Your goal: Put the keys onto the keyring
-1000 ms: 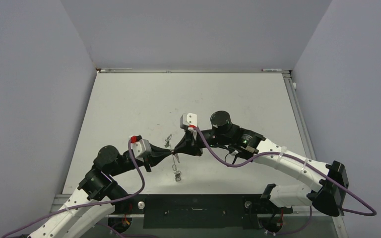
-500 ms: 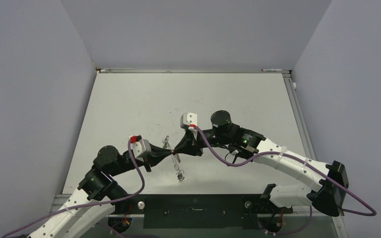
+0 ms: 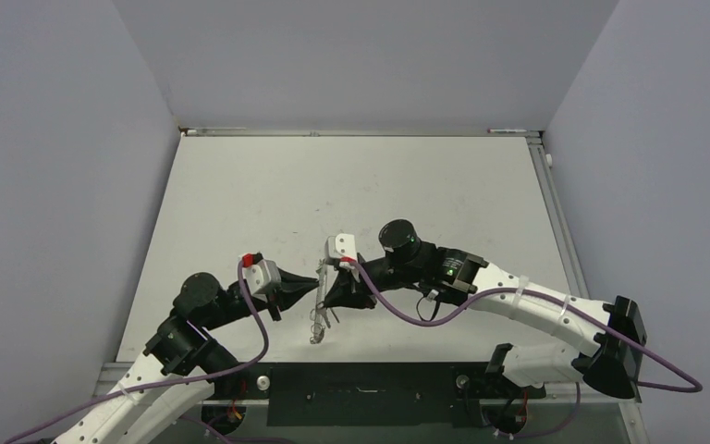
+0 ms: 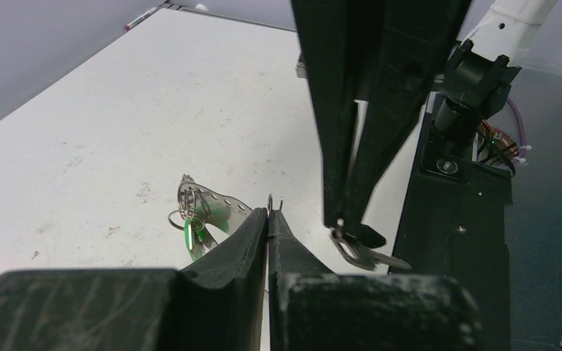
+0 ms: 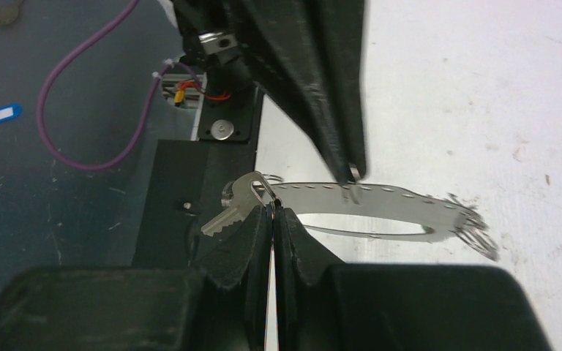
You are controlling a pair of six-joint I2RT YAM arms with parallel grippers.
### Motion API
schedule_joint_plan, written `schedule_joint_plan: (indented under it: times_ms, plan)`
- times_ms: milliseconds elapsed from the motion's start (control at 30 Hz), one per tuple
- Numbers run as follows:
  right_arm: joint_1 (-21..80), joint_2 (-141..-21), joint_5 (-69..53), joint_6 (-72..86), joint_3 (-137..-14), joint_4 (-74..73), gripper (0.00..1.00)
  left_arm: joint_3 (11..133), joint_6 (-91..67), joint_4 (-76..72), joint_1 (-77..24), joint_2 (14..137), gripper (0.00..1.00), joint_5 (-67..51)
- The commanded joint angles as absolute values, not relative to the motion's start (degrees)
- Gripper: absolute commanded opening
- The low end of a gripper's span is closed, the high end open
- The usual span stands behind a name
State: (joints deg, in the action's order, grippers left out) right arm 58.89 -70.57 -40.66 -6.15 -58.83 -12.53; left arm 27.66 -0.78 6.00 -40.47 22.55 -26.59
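Observation:
The keyring (image 5: 388, 199) is a thin oval metal band with a row of small holes and small wire rings at both ends (image 4: 190, 212). It hangs over the table near the front edge (image 3: 316, 319). My left gripper (image 4: 269, 212) is shut on the band's thin edge, about midway along it (image 3: 318, 286). A silvery key (image 5: 230, 208) sticks out to the left at the tips of my right gripper (image 5: 272, 208), which is shut on its head, at one end of the band. In the left wrist view the key (image 4: 362, 252) hangs below the right fingers (image 4: 336, 146).
The white table (image 3: 333, 185) ends at a black base plate (image 3: 361, 379) along its near edge. A purple cable (image 5: 95, 95) and a blue-tagged key (image 5: 4, 113) lie below the table edge. A marker (image 4: 143, 14) lies at the table's back edge.
My right gripper has moved left and toward the near edge, carrying the key end with it. The keyring has swung into a long line toward the front. The left arm has stayed put.

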Motion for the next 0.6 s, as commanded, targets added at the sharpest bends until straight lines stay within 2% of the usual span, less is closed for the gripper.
schedule_joint_plan:
  times_ms: [0,233,300,433,567]
  plan:
    - [62.6,-69.5,-40.1,-8.7,-62.0,-13.6,0.05,28.7,1.2,3.8,-40.8,22.0,0.00,-24.6]
    - [62.9,-68.3,-33.8,-8.9,-61.1,-13.4,0.05,28.8,1.4,4.0,-40.8,21.8,0.00,-24.0]
    - [63.2,-67.5,-26.8,-9.2,-61.0,-14.1,0.05,28.7,1.4,4.0,-40.8,21.4,0.00,-23.7]
    - [64.4,-68.1,-4.7,-8.9,-61.5,-17.3,0.05,28.7,1.5,4.0,-40.7,21.1,0.00,-23.4]
    - [64.4,-67.6,-2.2,-6.8,-59.6,-15.5,0.05,28.7,1.6,4.0,-40.7,21.3,0.00,-23.6]
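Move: The keyring loop pinched in my left fingertips is about 4 cm ahead of my right hand, some 2 cm to its left and roughly 1 cm higher. The perforated strip hangs about 5 cm below my right hand, its middle level with it and 1 cm left; the green-tag bunch is at the strip's far end, roughly 6 cm ahead, 1 cm left and 5 cm down. From my left hand, the key is about 5 cm back, 2 cm right and 2 cm below. Still pinching the key, I first draw my right hand back another 2.5 cm, away from the keyring loop. Then I reverse and sweep it forward about 7 cm, sinking some 2 cm and easing slightly right, turning it roughly 20 degrees clockwise until its tips are about level with the loop. My left hand keeps the loop shut in its fingertips, barely shifting. ##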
